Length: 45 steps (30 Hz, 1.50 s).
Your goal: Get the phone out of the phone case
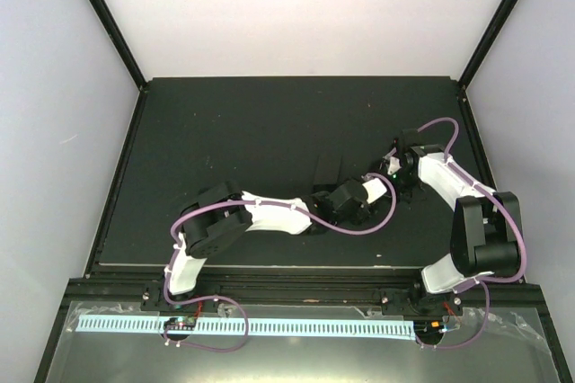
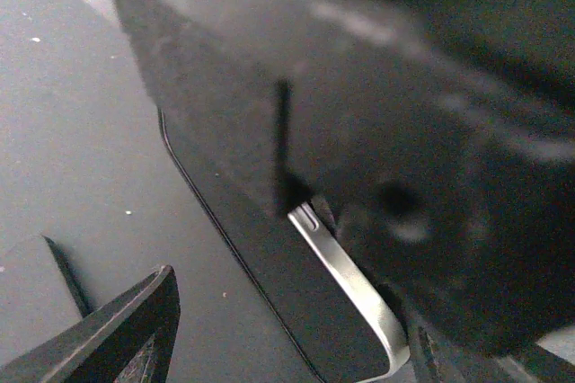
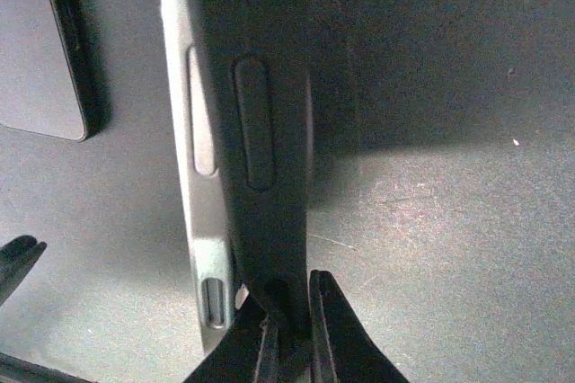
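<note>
In the right wrist view my right gripper [image 3: 287,334] is shut on the bottom edge of the black phone case [image 3: 269,131], which stands on edge above the mat. The phone [image 3: 202,221], with its silver frame, sits beside the case and is partly peeled out of it. The left wrist view shows the phone's dark face and silver edge [image 2: 355,289] sticking out from under the case [image 2: 359,86]. My left gripper [image 2: 296,329] straddles the phone's end, open, with its left finger [image 2: 126,334] apart from the phone. From above, both grippers [image 1: 352,196] [image 1: 393,172] meet right of mid table.
A flat dark slab [image 1: 325,170] lies on the black mat [image 1: 225,131] just left of the grippers, and its corner shows in the right wrist view [image 3: 45,50]. Black frame posts [image 1: 103,14] and white walls stand around the table.
</note>
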{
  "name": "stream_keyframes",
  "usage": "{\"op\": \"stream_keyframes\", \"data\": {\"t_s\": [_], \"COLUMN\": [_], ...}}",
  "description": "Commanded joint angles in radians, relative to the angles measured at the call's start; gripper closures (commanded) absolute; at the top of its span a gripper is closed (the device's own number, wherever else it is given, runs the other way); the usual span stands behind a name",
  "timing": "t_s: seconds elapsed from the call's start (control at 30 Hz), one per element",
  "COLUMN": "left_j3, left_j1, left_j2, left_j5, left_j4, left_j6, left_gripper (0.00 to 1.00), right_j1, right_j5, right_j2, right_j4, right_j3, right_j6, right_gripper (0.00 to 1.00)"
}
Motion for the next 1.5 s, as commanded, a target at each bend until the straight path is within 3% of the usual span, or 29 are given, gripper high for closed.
{"op": "stream_keyframes", "data": {"t_s": [0.0,0.3,0.47,0.9,1.07,1.47], "left_j3": [0.051,-0.035,-0.028,-0.041,-0.069,-0.088], "left_j1": [-0.007,-0.009,-0.008,-0.003,-0.002,0.009], "left_j2": [0.025,-0.012,0.001,-0.032,-0.081,-0.224], "left_j5": [-0.155,-0.38,-0.375,-0.341,-0.288,-0.28], "left_j4": [-0.057,-0.015,-0.001,0.026,0.039,0.002], "left_j6": [0.048,0.12,0.124,0.112,0.076,-0.022], "left_gripper": [0.32,0.34,0.5,0.8,0.98,0.99], "right_j1": [-0.004,-0.007,-0.007,-0.007,-0.007,-0.007], "right_j5": [-0.014,-0.076,-0.171,-0.196,-0.201,-0.014], "right_j2": [-0.016,-0.025,-0.042,-0.074,-0.086,-0.117], "right_j4": [0.016,0.012,0.029,0.044,0.062,0.077], "right_j3": [0.02,0.027,0.014,-0.005,-0.019,-0.022], "right_j6": [0.003,0.003,0.004,0.0,-0.022,-0.034], "right_gripper": [0.99,0.99,0.99,0.99,0.99,0.99]}}
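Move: The left hand is open around the near end of the silver-edged phone. The phone's middle is about 4 cm ahead and 1 cm right of this hand, at its height, with the black phone case against the phone's right side, 1 cm farther right. A flat black phone lies on the table about 12 cm left, 4 cm ahead and 9 cm below. From the right hand, which holds the case, the silver-edged phone's middle is about 5 cm ahead, 1 cm left and 2 cm higher. The left hand eases about 3 cm left and a little forward, its wrist turning some 15 degrees with the fingers tipping up, then closes from well open to nearly shut, pinching the silver near end of the phone, and rises another 2 cm or so with that grip. The right fingers keep their pinch on the case and carry it forward and left along with the left hand, some 4 cm up in all, tilting about 15 degrees and drawing back about 1 cm towards the end. ##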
